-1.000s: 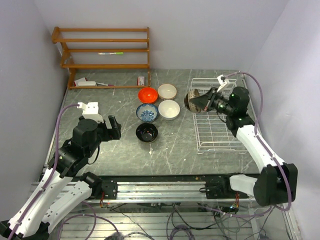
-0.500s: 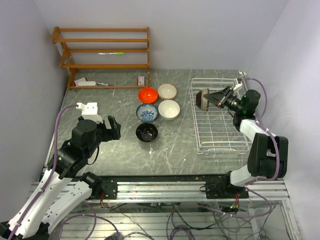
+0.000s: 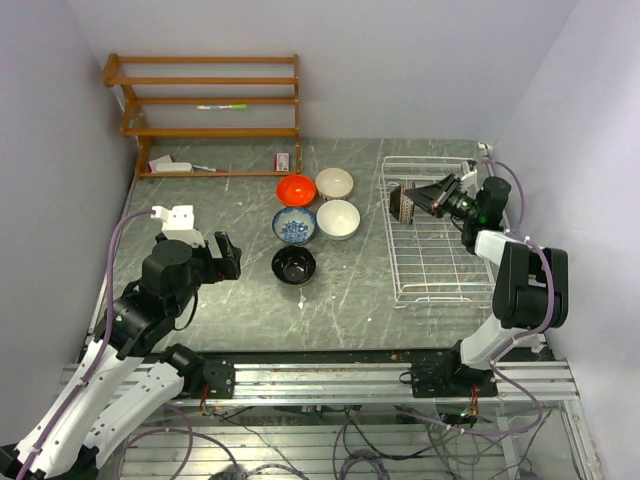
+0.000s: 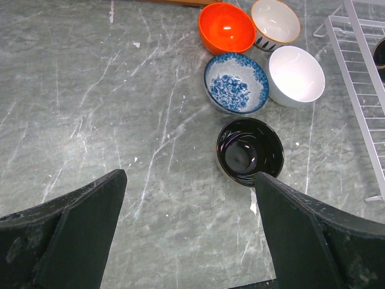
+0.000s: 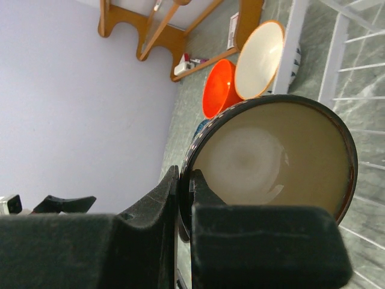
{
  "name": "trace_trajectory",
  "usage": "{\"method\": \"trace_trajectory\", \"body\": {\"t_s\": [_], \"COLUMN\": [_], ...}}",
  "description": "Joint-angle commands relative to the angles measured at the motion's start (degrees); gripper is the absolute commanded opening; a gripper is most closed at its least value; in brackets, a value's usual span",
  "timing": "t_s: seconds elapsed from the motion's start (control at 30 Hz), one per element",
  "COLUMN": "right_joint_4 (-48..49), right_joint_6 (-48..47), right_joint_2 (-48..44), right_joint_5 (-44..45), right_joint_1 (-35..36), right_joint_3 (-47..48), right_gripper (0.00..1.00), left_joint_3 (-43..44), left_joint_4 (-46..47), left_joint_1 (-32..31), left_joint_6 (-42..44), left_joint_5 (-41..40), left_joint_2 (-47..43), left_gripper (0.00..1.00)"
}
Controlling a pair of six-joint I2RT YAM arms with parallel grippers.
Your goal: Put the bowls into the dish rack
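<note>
My right gripper (image 3: pixel 421 199) (image 5: pixel 185 177) is shut on the rim of the brown bowl (image 3: pixel 405 203) (image 5: pixel 271 162), tan inside, holding it on edge over the far left part of the white wire dish rack (image 3: pixel 395 270) (image 5: pixel 343 42). On the table to the rack's left sit the orange-red bowl (image 3: pixel 295 189) (image 4: pixel 227 27), cream bowl (image 3: pixel 334 183) (image 4: pixel 275 21), white bowl (image 3: pixel 338 219) (image 4: pixel 296 75), blue-and-white bowl (image 3: pixel 294 226) (image 4: pixel 236 82) and black bowl (image 3: pixel 293 265) (image 4: pixel 249 150). My left gripper (image 3: pixel 228 255) (image 4: pixel 189 177) hangs open, holding nothing, left of the black bowl.
A brown wooden shelf unit (image 3: pixel 205 110) stands at the back left with small items on its lowest board. Walls close in on the left and right. The rack's corner (image 4: pixel 361 78) shows at the right of the left wrist view.
The right arm carried the brown bowl from the rack's left edge to over its back part and kept it on its edge. The left arm has not moved.
</note>
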Motion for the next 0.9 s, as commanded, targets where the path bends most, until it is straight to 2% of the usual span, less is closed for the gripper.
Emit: {"method": "trace_trajectory", "body": {"t_s": [0.0,0.1,0.47,0.6,0.77,0.87], "right_joint_4": [1.11,2.57,-2.47,3.2,14.71,17.58], "right_joint_6": [0.49,1.63,-1.58,2.23,9.2,12.37], "right_joint_2": [3.28,4.75,6.97,9.18,10.99,11.05], "right_joint_5": [0.41,0.98,1.8,0.0,-2.55,-2.83], "right_joint_1": [-0.54,-0.63,-2.38,-3.76,-4.41,-4.42], "right_joint_3": [2.23,1.97,2.19,-0.46,-2.2,-1.81], "right_gripper": [0.0,0.0,0.03,0.03,0.01,0.0], "left_joint_3": [-0.12,-0.02,0.0,-0.15,0.0,-0.05], "left_joint_4": [0.23,0.15,0.06,0.05,-0.03,-0.12], "left_joint_1": [-0.22,-0.27,-0.26,-0.27,-0.26,-0.26], "left_joint_6": [-0.44,-0.58,-0.65,-0.6,-0.58,-0.62], "left_joint_5": [-0.52,-0.67,-1.01,-1.03,-1.07,-1.17], "left_joint_2": [-0.48,-0.43,-0.32,-0.1,0.53,0.64], "left_gripper": [0.99,0.99,0.99,0.99,0.99,0.99]}}
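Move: The beige bowl is already in the right hand's fingers, pinched at its rim over the far-left part of the dish rack. The rack spot it is taken to lies about 1 cm ahead of that hand, 4 cm to its right and 5 cm below. The white bowl stands some 16 cm left and 3 cm back, the leaf-patterned bowl about 17 cm left and 6 cm ahead, both some 15 cm lower. From the left hand, the rack spot is roughly 41 cm right, 19 cm ahead and 10 cm below. The beige bowl, still pinched by its rim, is lowered about 4 cm into the rack by the right hand, which edges some 2 cm forward as it sinks. With the descent over, the hand carries the bowl about 2–3 cm to the right, farther in from the rack's left rail, tipping only some 5 degrees and keeping its fingers shut. ##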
